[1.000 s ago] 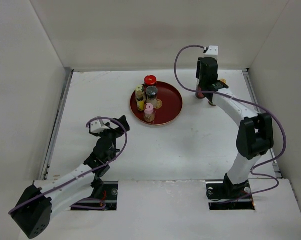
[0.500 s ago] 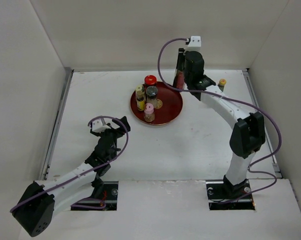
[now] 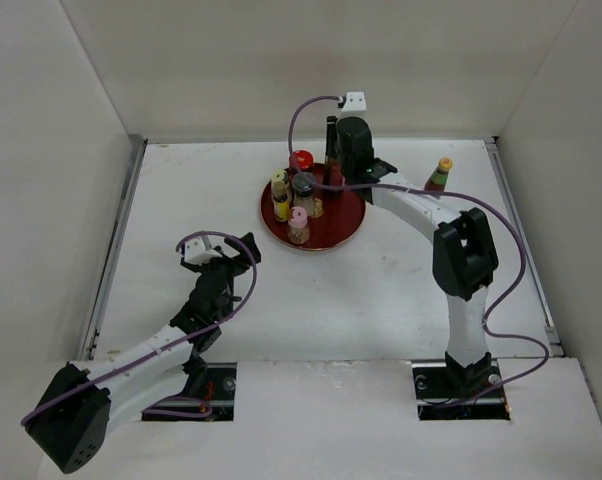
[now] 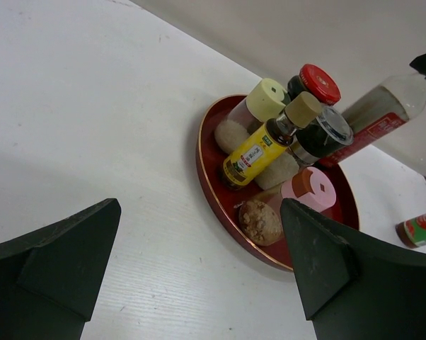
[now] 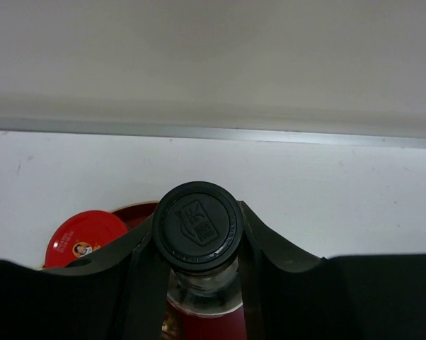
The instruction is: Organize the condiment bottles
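My right gripper (image 3: 339,160) is shut on the tall clear glass bottle (image 3: 331,132) just under its black cap (image 5: 197,225). It holds the bottle at the back right of the dark-red plate (image 3: 341,222). Whether the bottle's base touches the plate is hidden. In the left wrist view the bottle (image 4: 383,117) leans and shows a red label. On the plate stand a red-capped jar (image 3: 300,159), a grey-lidded jar (image 3: 303,183), a yellow bottle (image 3: 279,195) and a pink-capped shaker (image 3: 298,216). My left gripper (image 3: 243,248) is open and empty, to the plate's front left.
A small bottle (image 3: 440,172) with a red label and an orange-yellow cap stands alone at the back right of the table; it also shows in the left wrist view (image 4: 418,230). White walls close in the table on the left, back and right.
My right arm has swung left from the back right of the table, carrying the tall bottle to the plate's back right edge. The small bottle stayed behind. The left arm has barely moved.
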You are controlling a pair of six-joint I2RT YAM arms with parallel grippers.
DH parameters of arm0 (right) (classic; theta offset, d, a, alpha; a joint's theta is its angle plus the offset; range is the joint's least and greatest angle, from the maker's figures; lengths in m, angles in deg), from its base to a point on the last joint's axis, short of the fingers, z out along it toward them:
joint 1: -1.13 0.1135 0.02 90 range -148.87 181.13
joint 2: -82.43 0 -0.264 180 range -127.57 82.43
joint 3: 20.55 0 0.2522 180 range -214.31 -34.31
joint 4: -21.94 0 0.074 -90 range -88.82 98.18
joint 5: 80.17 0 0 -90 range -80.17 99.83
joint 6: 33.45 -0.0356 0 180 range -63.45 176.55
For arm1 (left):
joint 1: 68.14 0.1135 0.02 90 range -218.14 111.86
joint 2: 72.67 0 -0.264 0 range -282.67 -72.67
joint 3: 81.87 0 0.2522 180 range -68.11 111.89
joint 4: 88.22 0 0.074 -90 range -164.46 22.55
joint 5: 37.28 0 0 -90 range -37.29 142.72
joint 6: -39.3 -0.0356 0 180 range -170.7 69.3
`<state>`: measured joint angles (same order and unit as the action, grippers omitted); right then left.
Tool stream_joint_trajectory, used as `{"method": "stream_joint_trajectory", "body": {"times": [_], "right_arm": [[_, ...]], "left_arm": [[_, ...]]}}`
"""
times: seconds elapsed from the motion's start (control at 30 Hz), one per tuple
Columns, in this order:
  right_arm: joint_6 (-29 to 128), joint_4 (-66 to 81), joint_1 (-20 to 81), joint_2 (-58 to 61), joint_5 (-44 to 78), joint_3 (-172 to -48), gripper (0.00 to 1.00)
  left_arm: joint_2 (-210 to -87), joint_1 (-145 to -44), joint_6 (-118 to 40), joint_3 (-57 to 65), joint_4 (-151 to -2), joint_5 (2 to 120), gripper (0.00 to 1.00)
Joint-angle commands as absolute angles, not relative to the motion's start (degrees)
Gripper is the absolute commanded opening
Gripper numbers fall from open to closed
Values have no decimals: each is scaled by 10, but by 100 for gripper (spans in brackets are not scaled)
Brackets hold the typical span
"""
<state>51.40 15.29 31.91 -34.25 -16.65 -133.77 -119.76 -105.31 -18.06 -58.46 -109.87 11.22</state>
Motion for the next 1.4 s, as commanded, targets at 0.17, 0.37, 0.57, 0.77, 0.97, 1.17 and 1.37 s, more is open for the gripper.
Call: {"method": "stream_joint_trajectory", "body": {"times": [0.17,0.37,0.57,0.77,0.97,1.17,1.37], "right_arm": [[484,284,332,-316,-167,-1315,36],[478,312,338,-299,-167,-1264,52],[471,310,340,-280,-167,-1247,71],[471,304,350,-231,-165,-1233,84],[458,307,352,-118,-166,-1114,99],[398,294,259,16,-228,-943,100],[400,226,140,24,-254,-935,100]], "left_arm": [[-1189,-1048,-175,-577,-1124,118,100],[-1187,-1047,-175,-577,-1123,118,100],[-1182,-1047,-175,-578,-1122,118,100],[-1183,-1047,-175,-577,-1122,118,100],[-1179,-1047,-175,-578,-1122,118,100],[-1195,-1049,-172,-577,-1126,118,100],[-1196,-1051,-172,-576,-1125,118,100]]}}
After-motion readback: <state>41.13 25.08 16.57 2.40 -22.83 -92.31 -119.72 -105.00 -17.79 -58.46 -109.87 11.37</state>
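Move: The right hand holds the tall clear bottle by its neck; its spot on the red tray lies about 19 cm below, 1 cm left and 1 cm back. Of the jars, some 14 cm lower, the red-capped one stands level and 8 cm left, the black-capped one 5 cm back and 8 cm left. The yellow-capped bottle is about 23 cm right, 4 cm back, 10 cm lower. From the left hand the spot is roughly 24 cm ahead, 26 cm right, 10 cm below. Right hand lowers the tall bottle, lets go, backs off 11 cm and swings 20 cm right towards yellow-capped bottle. ##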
